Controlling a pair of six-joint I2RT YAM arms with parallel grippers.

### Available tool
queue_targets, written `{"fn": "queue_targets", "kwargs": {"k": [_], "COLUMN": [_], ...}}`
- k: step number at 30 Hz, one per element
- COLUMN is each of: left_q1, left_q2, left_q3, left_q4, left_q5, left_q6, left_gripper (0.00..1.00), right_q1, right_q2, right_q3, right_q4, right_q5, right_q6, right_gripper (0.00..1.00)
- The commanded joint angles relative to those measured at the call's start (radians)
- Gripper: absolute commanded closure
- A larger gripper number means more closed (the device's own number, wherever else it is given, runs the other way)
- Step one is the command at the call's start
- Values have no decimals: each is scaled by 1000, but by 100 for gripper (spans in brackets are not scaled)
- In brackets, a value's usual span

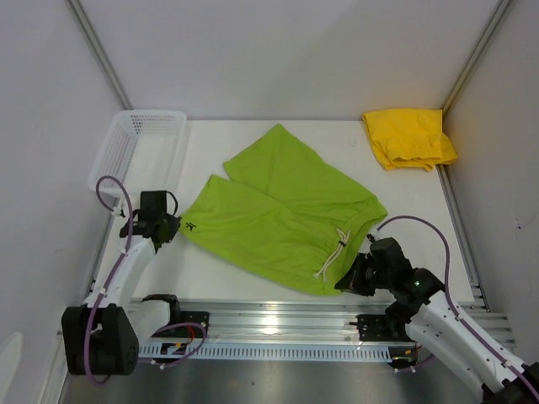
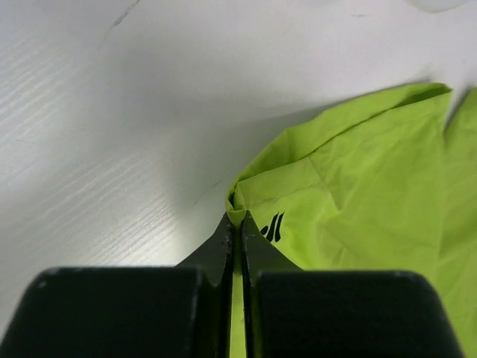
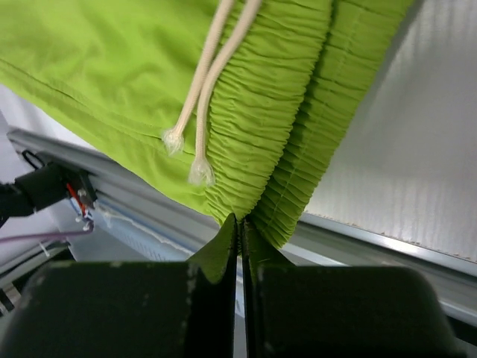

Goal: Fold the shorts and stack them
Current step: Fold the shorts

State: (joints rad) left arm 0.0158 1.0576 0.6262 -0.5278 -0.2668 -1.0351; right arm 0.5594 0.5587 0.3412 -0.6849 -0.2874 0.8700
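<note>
The lime green shorts (image 1: 282, 210) lie spread across the middle of the white table, waistband toward the near right. My left gripper (image 1: 173, 226) is shut on the hem corner of one leg (image 2: 250, 198), beside a small dark logo (image 2: 273, 226). My right gripper (image 1: 347, 284) is shut on the gathered elastic waistband (image 3: 276, 149), which is held just above the table, short of the front rail; two white drawstring ends (image 3: 186, 153) dangle beside it. The yellow shorts (image 1: 408, 137) lie folded in the far right corner.
A white mesh basket (image 1: 139, 151) stands at the far left edge of the table. A metal rail (image 1: 278, 324) runs along the near edge between the arm bases. Grey walls close in on the left, back and right.
</note>
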Motion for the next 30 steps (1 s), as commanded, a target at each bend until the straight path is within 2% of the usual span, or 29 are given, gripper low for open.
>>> {"fn": "queue_targets", "kwargs": {"k": [1, 8, 13, 18, 21, 30], "left_q1": [18, 65, 167, 214, 214, 216], "left_q2": [-85, -131, -149, -238, -275, -156], "left_q3": [64, 230, 287, 290, 319, 463], "left_q4": [-78, -216, -277, -308, -317, -212], "left_q5": [-20, -43, -6, 2, -15, 46], "left_q6": [46, 116, 167, 194, 201, 145], "left_gripper": [100, 100, 100, 100, 100, 100], "right_q1": [11, 26, 121, 354, 422, 406], "right_q2": [-75, -114, -91, -8, 29, 38], "right_q3": [35, 58, 65, 91, 158, 326], "right_q4": [-68, -47, -6, 85, 96, -25], "right_q5": [-52, -139, -121, -10, 76, 237], "right_q6": [-25, 26, 70, 162, 190, 181], "right_gripper": [100, 100, 100, 100, 100, 100]}}
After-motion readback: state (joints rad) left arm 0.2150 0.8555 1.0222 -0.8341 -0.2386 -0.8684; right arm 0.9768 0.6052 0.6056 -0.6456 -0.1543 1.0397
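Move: Both hands already hold the green shorts, the left by a leg hem, the right by a waistband corner. The shorts' middle lies about 28 cm right of the left hand, 3 ahead and 6 below; the basket is some 18 cm ahead and 11 left. From the right hand the shorts' middle is about 20 cm ahead, 15 left and 4 below, the drawstring 9 ahead and 2 left. Both hands keep pinching the shorts and lift, left about 16 cm, right about 10, both also shifting left. ##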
